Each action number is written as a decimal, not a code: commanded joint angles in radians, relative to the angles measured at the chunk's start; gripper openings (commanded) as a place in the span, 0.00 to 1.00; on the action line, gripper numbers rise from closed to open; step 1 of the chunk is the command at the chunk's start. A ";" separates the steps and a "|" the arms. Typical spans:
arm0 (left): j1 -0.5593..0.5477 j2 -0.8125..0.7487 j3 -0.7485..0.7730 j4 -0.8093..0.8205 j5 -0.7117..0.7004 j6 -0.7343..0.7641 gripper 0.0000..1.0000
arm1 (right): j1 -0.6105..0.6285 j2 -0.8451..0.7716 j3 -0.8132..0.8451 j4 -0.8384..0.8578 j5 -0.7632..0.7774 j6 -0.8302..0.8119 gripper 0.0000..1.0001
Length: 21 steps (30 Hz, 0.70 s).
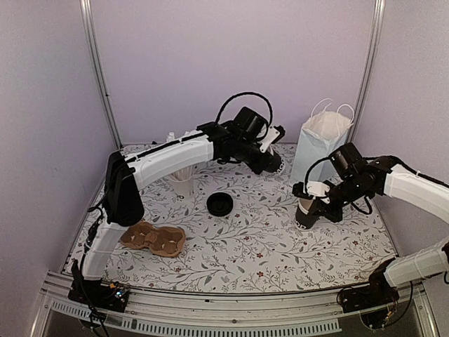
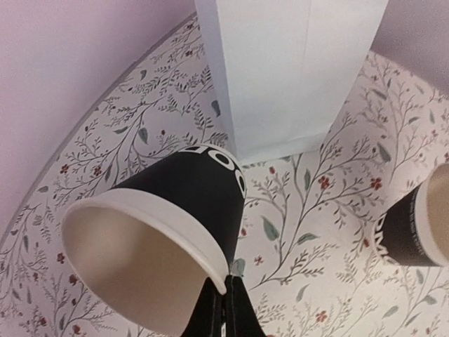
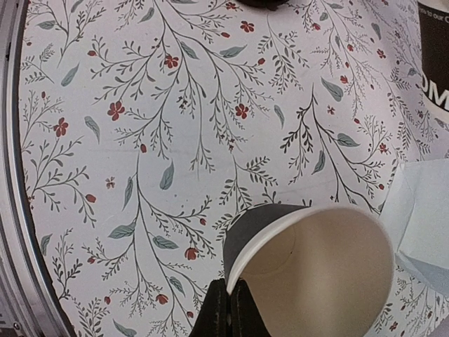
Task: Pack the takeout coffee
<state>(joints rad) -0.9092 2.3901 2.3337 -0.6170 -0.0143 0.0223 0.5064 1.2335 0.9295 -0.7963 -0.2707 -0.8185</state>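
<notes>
Two takeout coffee cups are in hand, both black with cream insides. My left gripper (image 2: pixel 226 289) is shut on the rim of one cup (image 2: pixel 189 186), which tilts just left of the pale blue bag (image 2: pixel 295 70). From above, that gripper (image 1: pixel 270 163) sits left of the bag (image 1: pixel 319 144) and mostly hides its cup. My right gripper (image 3: pixel 228 293) is shut on the rim of the other cup (image 3: pixel 316 263), with the bag's corner (image 3: pixel 421 217) beside it. In the top view this cup (image 1: pixel 306 214) stands on the table in front of the bag, under the right gripper (image 1: pixel 309 201).
A white cup of straws (image 1: pixel 182 181) stands at the left back. A flat black lid (image 1: pixel 219 203) lies mid-table. A brown cardboard cup carrier (image 1: pixel 153 239) lies at the front left. Walls close in the back and sides.
</notes>
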 commanded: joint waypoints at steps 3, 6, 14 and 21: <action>0.031 0.013 0.038 -0.314 -0.261 0.326 0.00 | 0.018 0.037 0.070 -0.006 -0.029 0.030 0.00; 0.052 0.004 0.008 -0.314 -0.275 0.366 0.00 | 0.020 0.044 0.077 -0.015 -0.043 0.034 0.00; 0.070 0.015 -0.025 -0.327 -0.270 0.440 0.00 | 0.020 0.047 0.072 -0.026 -0.054 0.037 0.00; 0.077 0.034 -0.027 -0.321 -0.260 0.470 0.00 | 0.020 0.050 0.071 -0.025 -0.073 0.038 0.00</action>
<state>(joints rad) -0.8364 2.3978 2.3123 -0.9333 -0.2783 0.4538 0.5190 1.2762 0.9791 -0.8093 -0.3115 -0.7959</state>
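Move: The left hand already pinches a cup by its rim; the black lid lies about 15 cm to its left, 4 cm nearer the base and 16 cm below. The straw holder stands level with this hand, 27 cm left; the cup carrier is 36 cm left and 20 cm back. From the right hand, also holding a cup, the lid is some 12 cm ahead, 28 cm left and 12 cm down. The left hand swings its cup about 11 cm left and 6 cm down towards the lid, fingers turning downward. ##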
